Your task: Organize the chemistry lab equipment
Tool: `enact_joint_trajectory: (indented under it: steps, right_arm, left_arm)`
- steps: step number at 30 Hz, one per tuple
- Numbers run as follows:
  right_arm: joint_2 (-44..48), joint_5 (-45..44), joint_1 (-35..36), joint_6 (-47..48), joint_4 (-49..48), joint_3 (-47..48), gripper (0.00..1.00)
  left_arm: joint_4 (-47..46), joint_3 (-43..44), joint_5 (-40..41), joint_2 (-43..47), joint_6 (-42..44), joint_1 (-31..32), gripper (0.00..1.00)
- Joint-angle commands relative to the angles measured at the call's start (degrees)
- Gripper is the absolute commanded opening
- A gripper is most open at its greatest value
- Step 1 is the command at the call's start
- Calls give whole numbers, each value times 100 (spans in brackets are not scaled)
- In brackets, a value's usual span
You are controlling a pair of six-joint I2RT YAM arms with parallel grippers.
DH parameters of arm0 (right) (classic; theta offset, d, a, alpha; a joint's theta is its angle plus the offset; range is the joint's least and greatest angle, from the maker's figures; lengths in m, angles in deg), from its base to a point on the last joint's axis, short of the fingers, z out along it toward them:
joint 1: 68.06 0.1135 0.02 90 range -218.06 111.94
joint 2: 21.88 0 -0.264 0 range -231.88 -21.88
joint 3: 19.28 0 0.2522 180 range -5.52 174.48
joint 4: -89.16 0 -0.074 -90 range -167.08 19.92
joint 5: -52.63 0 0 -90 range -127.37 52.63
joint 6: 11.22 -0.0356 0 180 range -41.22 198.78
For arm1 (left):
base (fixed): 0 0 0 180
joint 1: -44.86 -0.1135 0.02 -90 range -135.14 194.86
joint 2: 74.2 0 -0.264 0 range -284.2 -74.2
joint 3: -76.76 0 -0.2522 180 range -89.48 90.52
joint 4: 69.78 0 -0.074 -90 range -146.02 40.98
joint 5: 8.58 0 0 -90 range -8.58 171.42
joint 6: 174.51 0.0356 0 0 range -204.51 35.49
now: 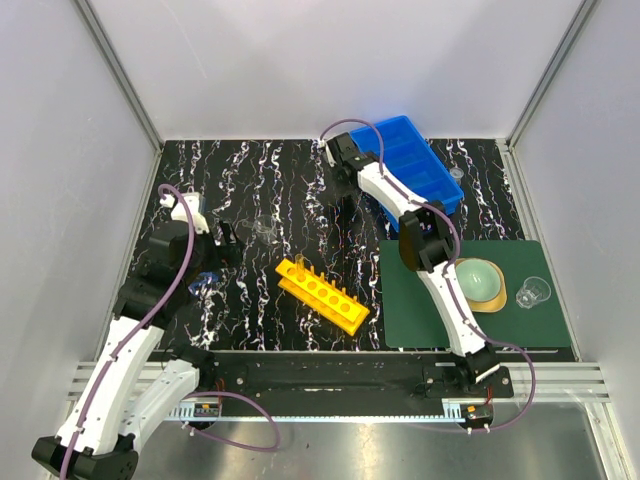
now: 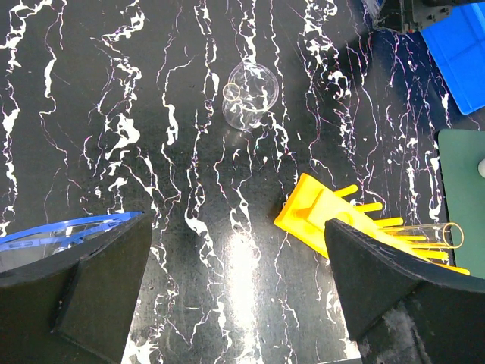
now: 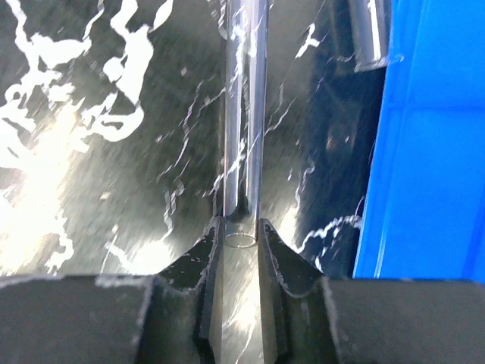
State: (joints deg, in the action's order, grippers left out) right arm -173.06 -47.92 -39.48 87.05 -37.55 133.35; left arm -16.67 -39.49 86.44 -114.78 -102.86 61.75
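Observation:
My right gripper (image 3: pixel 239 235) is shut on the near end of a clear glass tube (image 3: pixel 244 114), which runs straight away from the fingers over the black marbled table, just left of the blue divided bin (image 3: pixel 432 152). From above, that gripper (image 1: pixel 342 192) sits at the bin's (image 1: pixel 415 160) left side. A second tube end (image 3: pixel 370 38) shows by the bin's edge. The yellow rack (image 1: pixel 322 293) lies mid-table with one tube (image 1: pixel 299 265) standing in it. My left gripper (image 2: pixel 239 280) is open and empty, left of the rack (image 2: pixel 341 216). A round glass flask (image 2: pixel 250 95) lies beyond it.
A dark green mat (image 1: pixel 470 330) at the right carries a pale green dome (image 1: pixel 478 280) and a small glass beaker (image 1: pixel 533 292). A blue-edged clear piece (image 2: pixel 68 231) lies by my left finger. White walls close in the table.

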Motion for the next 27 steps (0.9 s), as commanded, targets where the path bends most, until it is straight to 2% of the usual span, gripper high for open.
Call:
enact_joint_trajectory:
  steps: [1, 6, 14, 19, 25, 27]
  right_arm:
    - [1282, -184, 315, 25, 37, -509, 0]
    - [2388, -290, 552, 8, 151, -1141, 0]
    - [3901, -860, 1333, -115, 643, -1924, 0]
    - [5192, -1037, 1870, -554, 802, -2829, 0]
    - [6626, -1116, 2468, -1266, 1038, -3857, 0]
    - [7013, -1335, 2670, -1415, 1162, -4095, 0]
  left_arm:
    - [-183, 71, 140, 76, 95, 17, 99]
    - [-77, 203, 52, 164, 103, 17, 99]
    - [187, 818, -387, 243, -63, 17, 99]
    - [187, 1204, -1151, 226, -318, 8, 99]
    - [-23, 1495, -1670, 243, -1327, 8, 99]
    - [-382, 1443, -1802, 357, -1960, 8, 99]
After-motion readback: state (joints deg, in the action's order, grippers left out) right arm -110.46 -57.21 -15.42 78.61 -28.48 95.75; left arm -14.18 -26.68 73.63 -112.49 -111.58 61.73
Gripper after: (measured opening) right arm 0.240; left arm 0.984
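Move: The right hand, low over the far part of the table, already holds a test tube by its mouth end; the yellow rack meant for it lies about 37 cm back and 5 cm to its left. The blue tray's middle is roughly 17 cm to this hand's right, level with it, a second tube lies about 9 cm ahead and 4 cm right, and the glass flask is some 17 cm back and 19 cm left. From the left hand the rack is about 20 cm right, 5 cm back and 18 cm below. Keeping the tube's mouth end pinched, the right hand draws back, then climbs steeply away from the table beside the tray and, as the rise eases, sweeps back towards the rack: about 29 cm up and 27 cm back in all, fingers tipping up some 15 degrees and turning slightly counter-clockwise. The open, empty left hand rises too, by about 10 cm, drifting a little to the right and rolling its left side down. ##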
